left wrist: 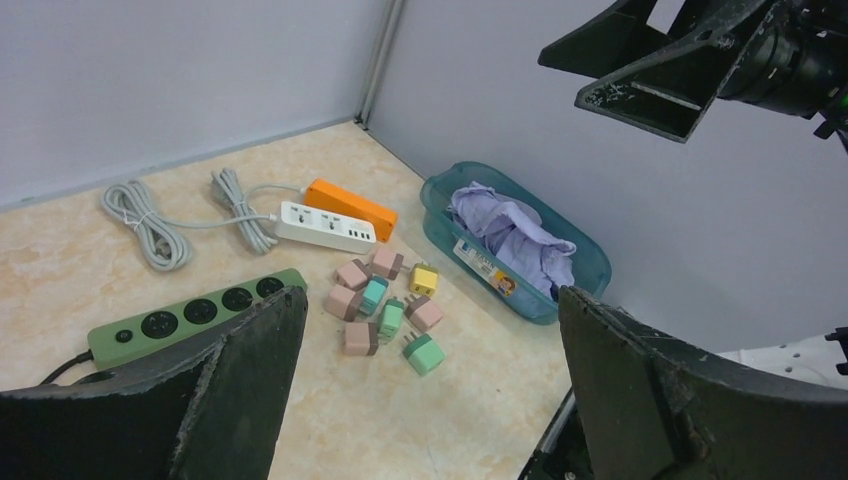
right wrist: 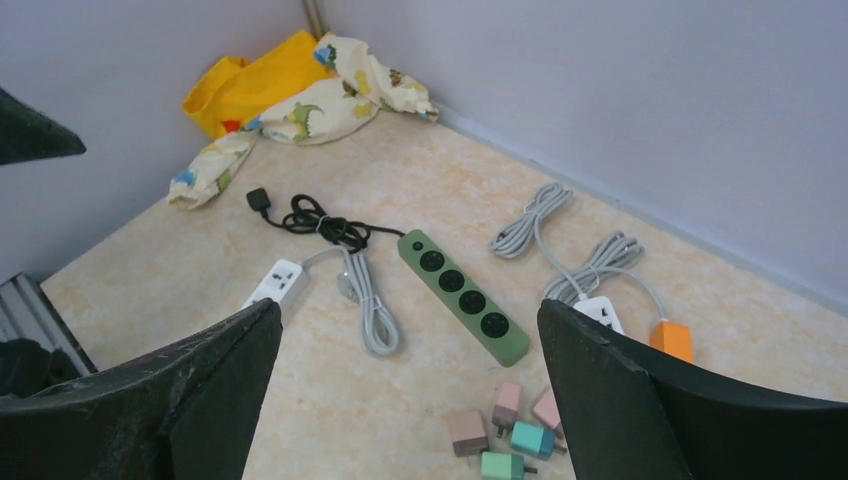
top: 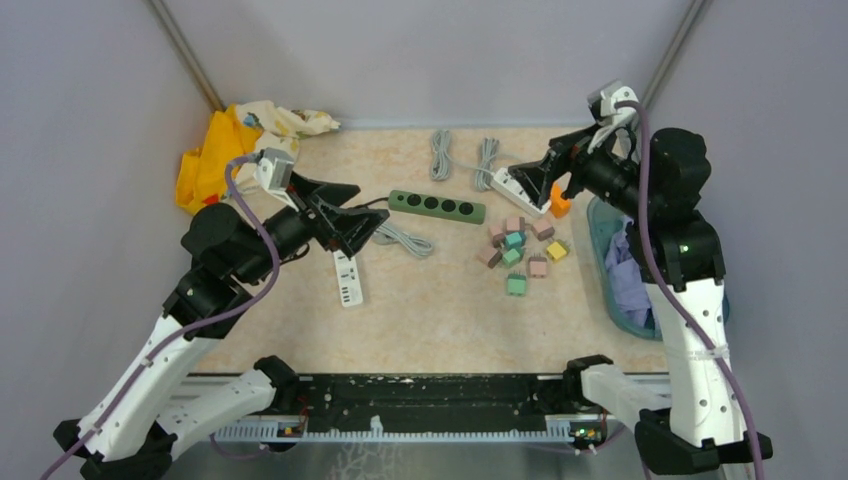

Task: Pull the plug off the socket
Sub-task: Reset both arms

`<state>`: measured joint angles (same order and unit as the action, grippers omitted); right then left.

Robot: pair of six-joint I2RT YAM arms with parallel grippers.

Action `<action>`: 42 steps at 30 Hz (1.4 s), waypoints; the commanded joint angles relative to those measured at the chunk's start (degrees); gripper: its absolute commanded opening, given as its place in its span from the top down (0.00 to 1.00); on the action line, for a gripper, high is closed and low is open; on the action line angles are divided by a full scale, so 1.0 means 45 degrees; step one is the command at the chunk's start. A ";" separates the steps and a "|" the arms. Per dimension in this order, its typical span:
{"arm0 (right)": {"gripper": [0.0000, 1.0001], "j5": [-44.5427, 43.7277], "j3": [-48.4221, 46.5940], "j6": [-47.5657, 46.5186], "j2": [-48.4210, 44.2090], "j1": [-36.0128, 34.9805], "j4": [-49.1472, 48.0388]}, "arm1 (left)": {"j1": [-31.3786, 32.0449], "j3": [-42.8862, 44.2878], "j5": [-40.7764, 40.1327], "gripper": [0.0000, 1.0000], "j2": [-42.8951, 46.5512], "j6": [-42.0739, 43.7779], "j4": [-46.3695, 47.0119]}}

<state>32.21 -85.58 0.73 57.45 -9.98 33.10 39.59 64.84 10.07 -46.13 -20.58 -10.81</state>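
A green power strip (top: 437, 205) lies mid-table, and its sockets show empty in the right wrist view (right wrist: 462, 295). Several loose pink, green, teal and yellow plugs (top: 520, 250) lie in a cluster on the table, also in the left wrist view (left wrist: 385, 300). A white strip (top: 347, 278) lies below my left gripper. Another white strip (top: 512, 186) and an orange strip (top: 560, 205) lie under my right gripper. I see no plug seated in any socket. My left gripper (top: 372, 202) is open and empty above the table (left wrist: 430, 295). My right gripper (top: 530, 185) is open and empty too (right wrist: 408, 305).
A teal bin (top: 600, 240) with purple cloth stands at the right edge. Yellow and patterned cloths (top: 240, 140) lie in the back left corner. Coiled grey cables (top: 440, 155) lie near the back wall. A black cable (right wrist: 310, 218) runs from the green strip.
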 commanded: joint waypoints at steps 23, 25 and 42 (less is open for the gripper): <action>0.01 -0.2045 -0.0471 0.0905 -0.0008 0.0050 0.0381 | -0.0029 -0.0619 -0.0139 0.00 -0.0314 0.1278 0.0172; 0.01 -0.2088 -0.0446 0.0880 -0.0014 0.0065 0.0378 | -0.0029 -0.0605 -0.0232 0.00 -0.0335 0.1422 0.0077; 0.01 -0.2293 -0.0563 0.0668 0.0336 0.0055 0.0412 | -0.0029 -0.0468 -0.1000 0.00 -0.0603 0.2355 -0.0568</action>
<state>23.33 -87.05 4.40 58.54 -9.98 36.47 39.59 61.47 6.85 -48.21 -11.99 -12.14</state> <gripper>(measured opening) 0.988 0.998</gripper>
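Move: The loose pile of plugs lies almost beneath the right hand, about 4 cm ahead, 5 cm to its right and some 29 cm down. From that hand the green socket strip is roughly 16 cm ahead and 13 cm left, and the right-hand white strip about 19 cm ahead and 5 cm right, both near 30 cm below. From the left hand, the pile is around 15 cm ahead, 30 cm right and 29 cm below. Sinking slowly after a short pause, the left hand comes down about 4.5 cm and eases 2.5 cm forward, towards the green strip, its fingertips dipping a little as the wrist tilts some 10 degrees. The right hand drifts about 2 cm to its right and slightly forward high over the plugs, turning nearly 10 degrees clockwise. Both grippers stay wide open, touching nothing. ##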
